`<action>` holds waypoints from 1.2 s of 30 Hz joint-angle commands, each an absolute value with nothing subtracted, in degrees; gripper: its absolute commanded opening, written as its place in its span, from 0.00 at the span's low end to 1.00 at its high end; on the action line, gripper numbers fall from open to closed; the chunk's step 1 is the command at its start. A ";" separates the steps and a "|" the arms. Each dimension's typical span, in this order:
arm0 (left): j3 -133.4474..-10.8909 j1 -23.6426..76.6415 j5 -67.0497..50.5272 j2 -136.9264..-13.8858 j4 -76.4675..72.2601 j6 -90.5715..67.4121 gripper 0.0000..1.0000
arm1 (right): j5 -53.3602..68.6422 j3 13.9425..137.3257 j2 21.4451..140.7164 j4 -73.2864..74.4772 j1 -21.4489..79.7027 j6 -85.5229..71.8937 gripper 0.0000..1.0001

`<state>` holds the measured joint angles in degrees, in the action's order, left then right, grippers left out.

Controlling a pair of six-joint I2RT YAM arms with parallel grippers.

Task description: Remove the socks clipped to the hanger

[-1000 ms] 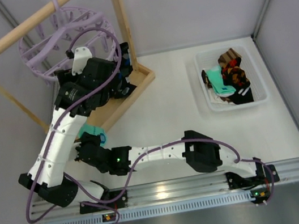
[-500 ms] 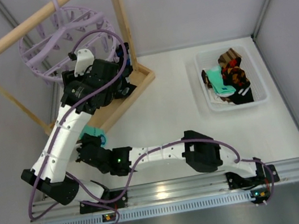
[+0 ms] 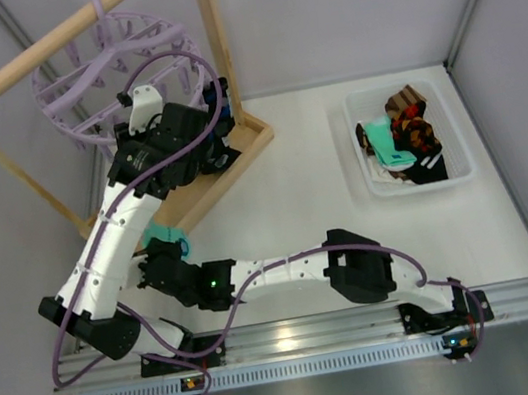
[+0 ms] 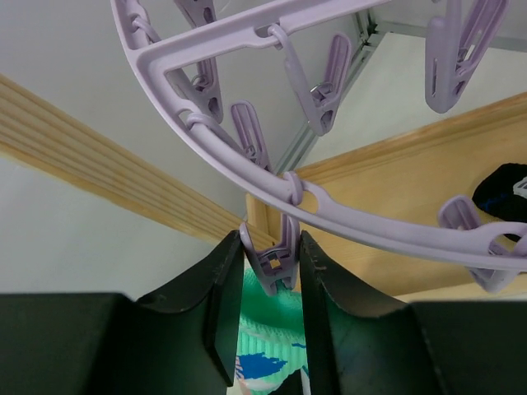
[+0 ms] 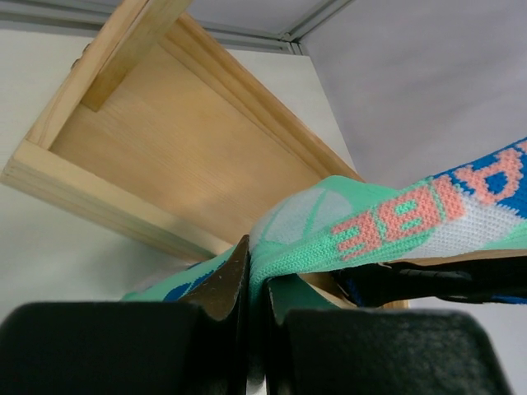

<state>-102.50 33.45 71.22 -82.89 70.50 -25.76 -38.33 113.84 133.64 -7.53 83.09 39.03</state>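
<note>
The pale-lavender hanger (image 3: pixel 111 71) hangs from a wooden rod at the back left. In the left wrist view its ring (image 4: pixel 370 222) crosses just above my left gripper (image 4: pixel 272 247). That gripper is shut on one dangling clip (image 4: pixel 276 262), a finger pressing each side. A teal-mint sock (image 4: pixel 268 329) hangs below this clip. Lower down, my right gripper (image 5: pixel 257 255) is shut on the same sock (image 5: pixel 370 222), which shows pink and blue marks. From above, the sock (image 3: pixel 164 236) peeks out between the two arms. Another dark sock (image 4: pixel 506 189) hangs over the wooden base.
The wooden rod frame stands at the back left on its flat base (image 3: pixel 237 156), which fills the background of the right wrist view (image 5: pixel 181 156). A white basket (image 3: pixel 373 184) at the right holds several socks (image 3: pixel 405 133). Grey walls close in the left and back.
My left gripper's fingers have closed onto the clip, and that arm shifted slightly. The right gripper has stayed shut on the sock, barely moving.
</note>
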 commanded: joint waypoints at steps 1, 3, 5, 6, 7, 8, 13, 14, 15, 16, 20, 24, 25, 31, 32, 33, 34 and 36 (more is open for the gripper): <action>-102.22 32.70 71.63 -84.02 70.66 -26.28 0.21 | -34.80 113.82 128.58 -11.34 86.92 39.99 0.00; -102.57 32.70 71.37 -84.20 70.66 -26.28 0.16 | -34.63 113.21 128.15 -11.77 86.92 39.81 0.00; -102.83 32.61 71.19 -84.11 70.66 -26.19 0.13 | -34.72 112.24 127.88 -12.30 86.84 39.81 0.00; -103.01 32.61 70.84 -84.02 70.58 -26.10 0.13 | -34.72 111.98 127.53 -12.48 86.84 39.55 0.00; -103.09 32.61 70.67 -83.85 70.66 -26.02 0.14 | -34.80 111.54 127.36 -12.57 86.84 39.38 0.00; -103.27 32.61 70.40 -83.76 70.58 -26.02 0.15 | -35.07 110.32 127.01 -12.74 86.84 39.20 0.00; -104.24 32.61 68.12 -82.53 70.58 -25.84 0.17 | -37.70 96.10 118.15 -17.74 86.57 32.36 0.00; -104.50 32.61 67.94 -82.36 70.49 -25.84 0.18 | -38.23 89.36 116.12 -19.76 86.49 30.86 0.00; -104.59 32.61 67.50 -82.18 70.58 -25.93 0.18 | -38.67 86.08 111.67 -20.47 86.48 27.72 0.00; -104.68 32.61 66.80 -81.92 70.49 -26.01 0.18 | -39.45 82.83 109.27 -21.17 86.40 26.12 0.00; -104.42 32.69 64.52 -79.99 70.49 -26.45 0.35 | -42.54 67.02 96.27 -18.38 84.73 16.81 0.00; -103.10 32.61 60.48 -76.92 70.49 -27.60 0.62 | -38.94 61.97 82.22 -3.21 75.62 3.90 0.00; -103.01 32.69 59.34 -76.21 70.49 -27.68 0.66 | -37.54 61.35 80.18 -0.82 74.02 2.39 0.00; -96.53 32.70 46.87 -67.87 66.99 -27.42 0.92 | -35.60 60.90 67.95 12.36 59.45 -3.34 0.00; -95.02 32.70 44.76 -66.29 65.93 -26.90 0.97 | -35.60 61.78 67.16 14.39 57.33 -3.43 0.00; -93.18 32.70 39.78 -64.18 64.79 -26.72 0.98 | -35.33 62.66 65.58 15.98 55.13 -3.43 0.00; -91.42 32.70 37.29 -60.42 63.56 -26.46 0.98 | -34.98 63.45 64.70 16.95 50.32 -3.43 0.00; -84.92 32.70 31.58 -56.01 59.25 -25.06 0.98 | -30.43 66.43 63.38 19.68 44.76 -3.25 0.00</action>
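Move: The left fingertips already pinch the clip, which is right at the hand point. The right hand holds the green sock. From it the basket lies about 57 cm to the right, 22 cm ahead and 18 cm below, with the diamond sock inside some 60 cm right and 23 cm ahead. The hanging black sock is about 20 cm right and 20 cm ahead of the right hand, and roughly 19 cm right of the left hand, 1 cm ahead. Right hand pulls the green sock down, sweeps it some 40 cm right towards the basket; left releases the clip. ##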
